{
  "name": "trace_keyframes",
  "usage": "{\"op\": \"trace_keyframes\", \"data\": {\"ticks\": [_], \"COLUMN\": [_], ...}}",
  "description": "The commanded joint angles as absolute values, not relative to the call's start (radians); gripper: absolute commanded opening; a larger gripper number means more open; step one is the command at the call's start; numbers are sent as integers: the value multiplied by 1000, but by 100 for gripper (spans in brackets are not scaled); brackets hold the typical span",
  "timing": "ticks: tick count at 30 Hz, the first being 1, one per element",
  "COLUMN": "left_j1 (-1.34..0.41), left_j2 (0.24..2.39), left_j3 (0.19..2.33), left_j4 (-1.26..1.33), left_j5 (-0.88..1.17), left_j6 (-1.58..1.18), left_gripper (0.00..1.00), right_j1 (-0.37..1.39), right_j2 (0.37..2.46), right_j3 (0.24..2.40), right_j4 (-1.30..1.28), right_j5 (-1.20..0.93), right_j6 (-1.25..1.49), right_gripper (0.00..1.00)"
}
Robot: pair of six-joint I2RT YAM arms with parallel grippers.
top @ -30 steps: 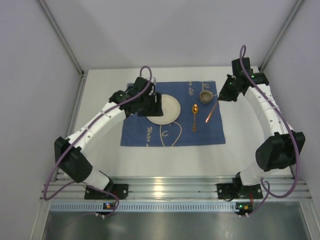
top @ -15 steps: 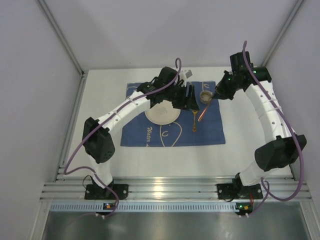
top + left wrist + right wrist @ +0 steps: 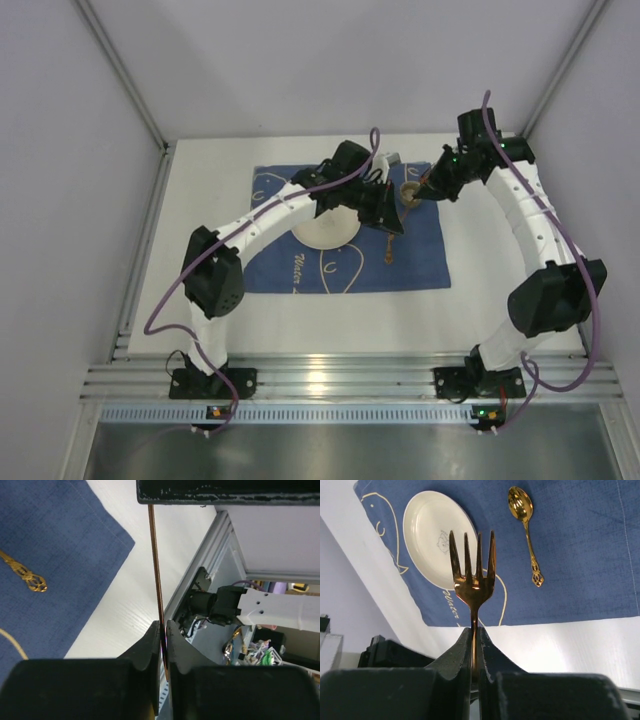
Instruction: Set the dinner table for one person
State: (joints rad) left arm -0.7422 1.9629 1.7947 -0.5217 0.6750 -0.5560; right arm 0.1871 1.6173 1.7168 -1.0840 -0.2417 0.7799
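Observation:
A gold fork (image 3: 472, 577) stands tines-up in my right gripper (image 3: 474, 632), which is shut on its handle above the blue fish-patterned mat (image 3: 580, 555). My left gripper (image 3: 163, 627) is shut on the same fork (image 3: 156, 565), seen edge-on as a thin copper line running up to the right gripper's black body (image 3: 225, 492). From above, the left gripper (image 3: 395, 215) and right gripper (image 3: 418, 192) meet over the mat's right half. A cream plate (image 3: 322, 232) and a gold spoon (image 3: 388, 252) lie on the mat (image 3: 300, 270), which rests on the white dinner table (image 3: 200, 220).
A small brown cup (image 3: 408, 190) sits on the mat just beside the two grippers. The left arm lies across the plate's top edge. Silver rails (image 3: 330, 375) border the table's near side, and grey walls close in left and right.
My left arm swung right from over the plate to the fork and its jaws closed on it. The right gripper carried the fork slightly left.

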Motion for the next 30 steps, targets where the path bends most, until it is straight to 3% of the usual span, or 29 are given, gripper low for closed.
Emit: {"op": "trace_keyframes", "data": {"ticks": [1,2,4,5,6,8,9,19,23,30], "left_j1": [-745,-742,-736,-724,-715,-683,-667,-237,-45,80], "left_j2": [1971,1974,1977,1980,1980,1967,1957,1747,1713,1778], "left_j3": [1842,1851,1859,1861,1859,1841,1824,1326,1217,1118], "left_j4": [-465,-482,-498,-508,-517,-543,-543,-368,-373,-384], "left_j5": [730,712,704,704,706,698,693,856,902,953], "left_j6": [-549,-549,-546,-551,-549,-540,-534,-609,-574,-489], "left_gripper": [6,0,0,0,0,0,0,0,0,0], "right_j1": [160,158,153,150,150,141,134,9,-29,-29], "right_j2": [1583,1582,1583,1586,1588,1588,1588,1546,1537,1560], "right_j3": [1664,1655,1651,1649,1648,1651,1649,1556,1510,1505], "right_j4": [-976,-971,-956,-954,-953,-948,-951,-945,-930,-910], "right_j5": [-316,-322,-337,-348,-354,-359,-359,-406,-429,-453], "right_j6": [827,824,810,807,804,793,784,718,709,696], "right_gripper": [0,0,0,5,35,59,99,100,100,100]}}
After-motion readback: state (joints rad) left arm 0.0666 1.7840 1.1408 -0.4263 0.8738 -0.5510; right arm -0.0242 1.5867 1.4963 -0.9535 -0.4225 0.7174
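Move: The fork is held in my right fingers, with its middle almost at that hand point. From my left hand, whose fingers straddle the handle's rear, the fork's middle is about 5 cm ahead, 4 cm right and 2 cm higher. Its bare spot on the mat is roughly 18 cm ahead, 34 cm left and 21 cm below; the plate is 20 cm ahead, 17 cm left, the spoon 14 cm ahead, 3 cm right, both also 21 cm down. I finish closing my left fingers on the rear of the fork's handle, then spread my right fingers wide to let go and draw that hand about 5 cm right and a little down. Keeping the pinch, I sweep my left hand some 31 cm left over the mat towards the bare strip beside the plate, sinking about 12 cm and edging forward, while turning it counter-clockwise. ##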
